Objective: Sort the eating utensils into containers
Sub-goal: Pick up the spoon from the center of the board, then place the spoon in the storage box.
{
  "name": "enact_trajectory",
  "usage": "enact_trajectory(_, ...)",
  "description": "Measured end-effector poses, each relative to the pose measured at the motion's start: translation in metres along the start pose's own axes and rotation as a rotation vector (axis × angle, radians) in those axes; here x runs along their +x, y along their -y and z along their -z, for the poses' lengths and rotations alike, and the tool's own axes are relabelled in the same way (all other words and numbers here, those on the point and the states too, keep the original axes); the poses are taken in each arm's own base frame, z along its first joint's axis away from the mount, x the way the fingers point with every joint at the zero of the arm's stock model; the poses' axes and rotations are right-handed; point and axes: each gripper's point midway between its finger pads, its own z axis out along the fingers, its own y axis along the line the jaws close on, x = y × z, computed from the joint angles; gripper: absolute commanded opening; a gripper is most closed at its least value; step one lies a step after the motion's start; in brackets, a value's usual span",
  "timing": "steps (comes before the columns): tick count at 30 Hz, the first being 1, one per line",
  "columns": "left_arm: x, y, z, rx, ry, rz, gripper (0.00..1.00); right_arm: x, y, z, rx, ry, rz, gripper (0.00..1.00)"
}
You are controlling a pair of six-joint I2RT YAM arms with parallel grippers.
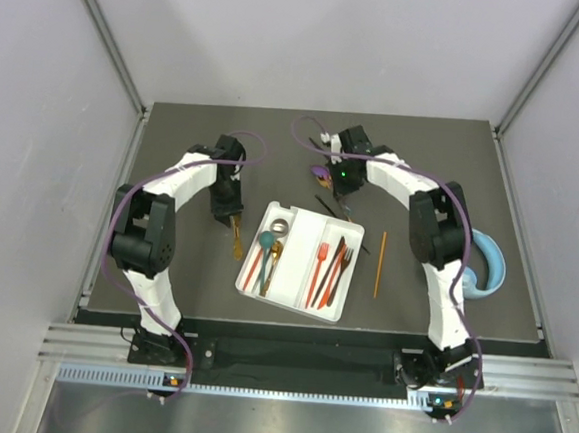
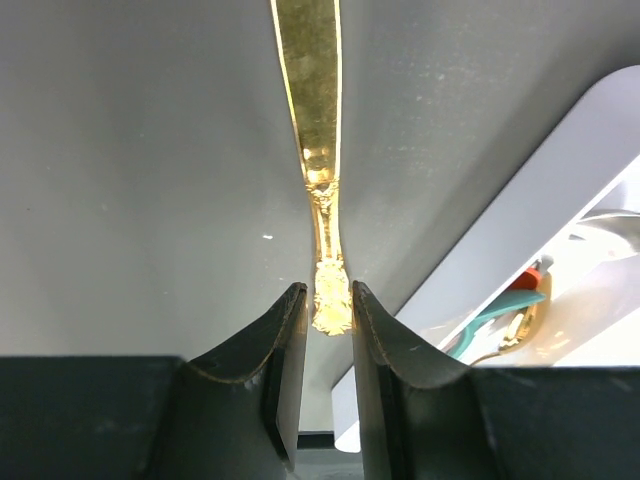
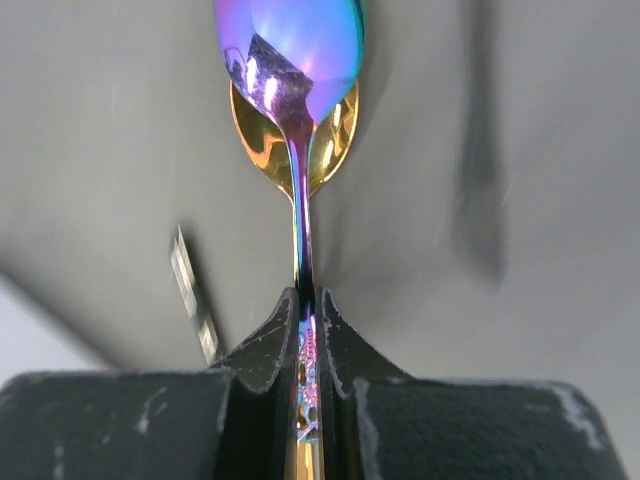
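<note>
The white tray (image 1: 353, 228) lies at the table's middle and holds a teal spoon (image 1: 265, 241), red and orange pieces (image 1: 320, 264) and black ones (image 1: 339, 265). Just left of the tray, my left gripper (image 1: 231, 215) (image 2: 327, 295) is part open over the handle end of a gold utensil (image 2: 312, 90) (image 1: 237, 241) that points toward the tray's left edge. Behind the tray, my right gripper (image 1: 332, 180) (image 3: 308, 300) is shut on the thin handle of an iridescent purple spoon (image 3: 300, 50) (image 1: 319, 172). A gold spoon (image 3: 258, 135) sits directly under it, and gold shows low between the jaws.
An orange stick (image 1: 380, 265) lies on the dark table right of the tray. Black sticks (image 1: 332, 207) lie at the tray's far edge. Light-blue headphones (image 1: 488, 264) sit by the right arm. A striped silvery stick (image 3: 194, 292) lies beside the right fingers.
</note>
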Motion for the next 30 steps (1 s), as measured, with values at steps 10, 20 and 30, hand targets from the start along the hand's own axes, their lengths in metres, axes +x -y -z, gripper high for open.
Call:
enact_trajectory(10,-0.021,0.012,0.013,0.042,0.061,-0.001,0.30,0.046,-0.010,0.045,-0.014,-0.099,-0.025,0.00)
enact_trajectory(20,-0.025,0.013,0.013,0.045,0.068,0.001,0.31,0.000,-0.003,0.070,0.026,-0.006,-0.016,0.00)
enact_trajectory(30,-0.030,0.012,0.013,0.038,0.075,0.032,0.31,-0.009,-0.006,0.125,0.048,0.022,-0.117,0.00)
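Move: The right fingers already pinch the purple spoon's handle just above the board. The cutlery tray's middle lies about 21 cm back and 8 cm to their left. Under the held spoon, the gold spoon is centred some 4 cm back, level sideways; a thin black stick is about 10 cm back, 1 cm right, and a dark utensil 10 cm ahead, 4 cm left. From the left hand the tray is about 9 cm back, 20 cm right and 5 cm down. Keep the right fingers shut on the purple spoon's handle and draw it back about 6 cm and a little right, low over the board, then raise it some 11 cm off the gold spoon, swaying forward and back again on the way up. Ease the half-open left gripper about 3 cm forward and 2 cm up above the gold knife without closing. ##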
